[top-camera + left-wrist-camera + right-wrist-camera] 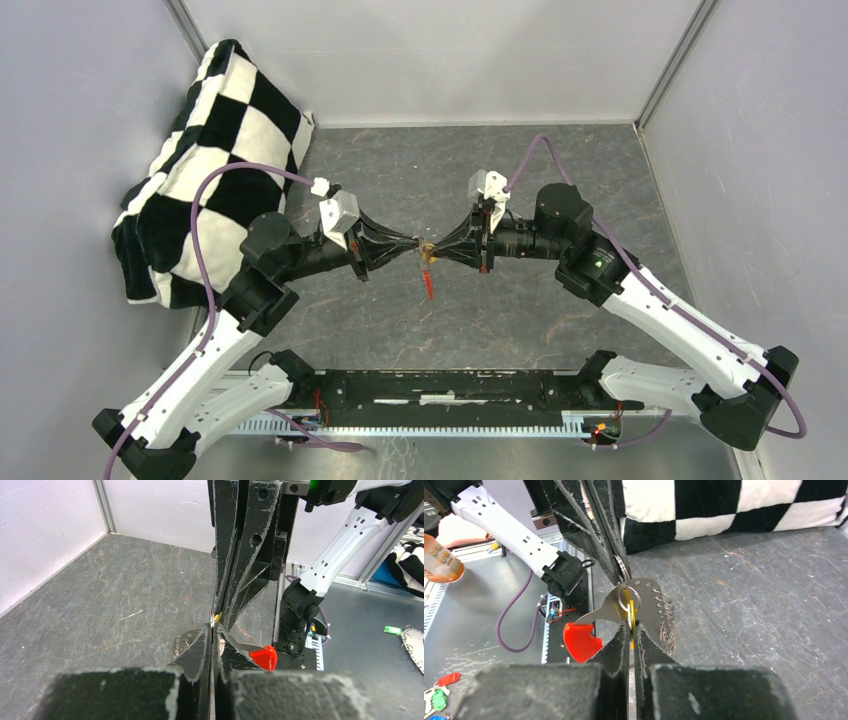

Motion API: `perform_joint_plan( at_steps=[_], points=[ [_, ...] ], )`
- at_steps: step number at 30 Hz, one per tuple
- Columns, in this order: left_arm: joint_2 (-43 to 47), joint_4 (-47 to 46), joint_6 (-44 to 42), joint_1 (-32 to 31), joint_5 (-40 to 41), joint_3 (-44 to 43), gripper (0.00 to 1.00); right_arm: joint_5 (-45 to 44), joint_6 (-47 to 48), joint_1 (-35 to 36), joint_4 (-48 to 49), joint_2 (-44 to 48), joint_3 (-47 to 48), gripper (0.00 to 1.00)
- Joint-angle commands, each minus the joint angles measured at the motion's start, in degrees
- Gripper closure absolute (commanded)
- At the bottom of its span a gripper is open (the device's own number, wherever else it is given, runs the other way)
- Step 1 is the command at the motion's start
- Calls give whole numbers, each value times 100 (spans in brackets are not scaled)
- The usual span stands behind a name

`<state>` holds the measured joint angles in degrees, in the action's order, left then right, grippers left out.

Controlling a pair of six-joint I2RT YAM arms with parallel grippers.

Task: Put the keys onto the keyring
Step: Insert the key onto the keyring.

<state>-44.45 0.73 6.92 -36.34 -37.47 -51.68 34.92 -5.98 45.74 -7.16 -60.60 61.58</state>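
Both grippers meet fingertip to fingertip above the middle of the table. My left gripper (212, 630) (413, 243) is shut on the keyring assembly. That assembly is a flat grey metal plate (644, 600) with a bright red end (580, 641) (264, 657) (429, 283), a thin silver ring (629, 598) and several wire loops (667, 625). My right gripper (633, 627) (441, 250) is shut on a slim key with a yellow head (630, 614) (216, 616). The key's head sits at the silver ring. Whether the key passes through the ring cannot be told.
A black-and-white checkered cushion (210, 160) leans in the far left corner. Grey walls close the table on three sides. Small coloured tags (439, 692) and a green tag (392, 629) lie off the table, beyond its near edge.
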Motion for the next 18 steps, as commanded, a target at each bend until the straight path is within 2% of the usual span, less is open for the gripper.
perform_joint_plan(
  at_steps=[1, 5, 8, 10, 13, 14, 16, 18],
  points=[
    [86, -381, -190, 21, 10, -149, 98, 432, -36, -3, -51, -70, 134, 99],
    [81, -349, -234, 21, -63, -173, 98, 721, -58, -7, -47, -162, 205, 99],
    [77, -287, -297, 21, -146, -193, 98, 708, 94, -3, -226, -191, 380, 92],
    [76, -234, -343, 21, -214, -193, 98, 634, 268, 1, -419, -198, 601, 83],
    [92, -110, -473, 21, -339, -193, 98, 356, 473, 0, -607, -128, 877, 57],
    [94, -101, -529, 21, -408, -193, 98, 329, 544, -16, -630, -96, 946, 51],
    [102, 120, -642, 21, -553, -206, 98, 307, 747, -19, -752, -104, 1094, 43],
    [97, 262, -832, 21, -741, -231, 98, 381, 891, -8, -879, -163, 1237, 41]
  ],
)
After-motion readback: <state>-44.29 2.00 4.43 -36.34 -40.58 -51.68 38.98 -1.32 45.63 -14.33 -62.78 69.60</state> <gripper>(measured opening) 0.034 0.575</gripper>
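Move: The right fingers are already shut on the yellow key. The keyring it goes to is pinched in the left fingertips, with the ring's middle about 2 cm left, 1 cm ahead and 1 cm above the right hand. The hanging metal plate's red handle is some 6 cm back, 1 cm left and about 4 cm below. From the left hand, the ring's middle sits roughly 1 cm to its right and 1 cm below, level fore and aft. Still pinching the yellow key, the right hand draws it back about 1 cm and a little down, turning slightly counter-clockwise. Its fingers then spread past half open and let go of the key as the hand climbs some 3 cm, nearly straight up. The left hand keeps its pinch on the keyring, almost still. ##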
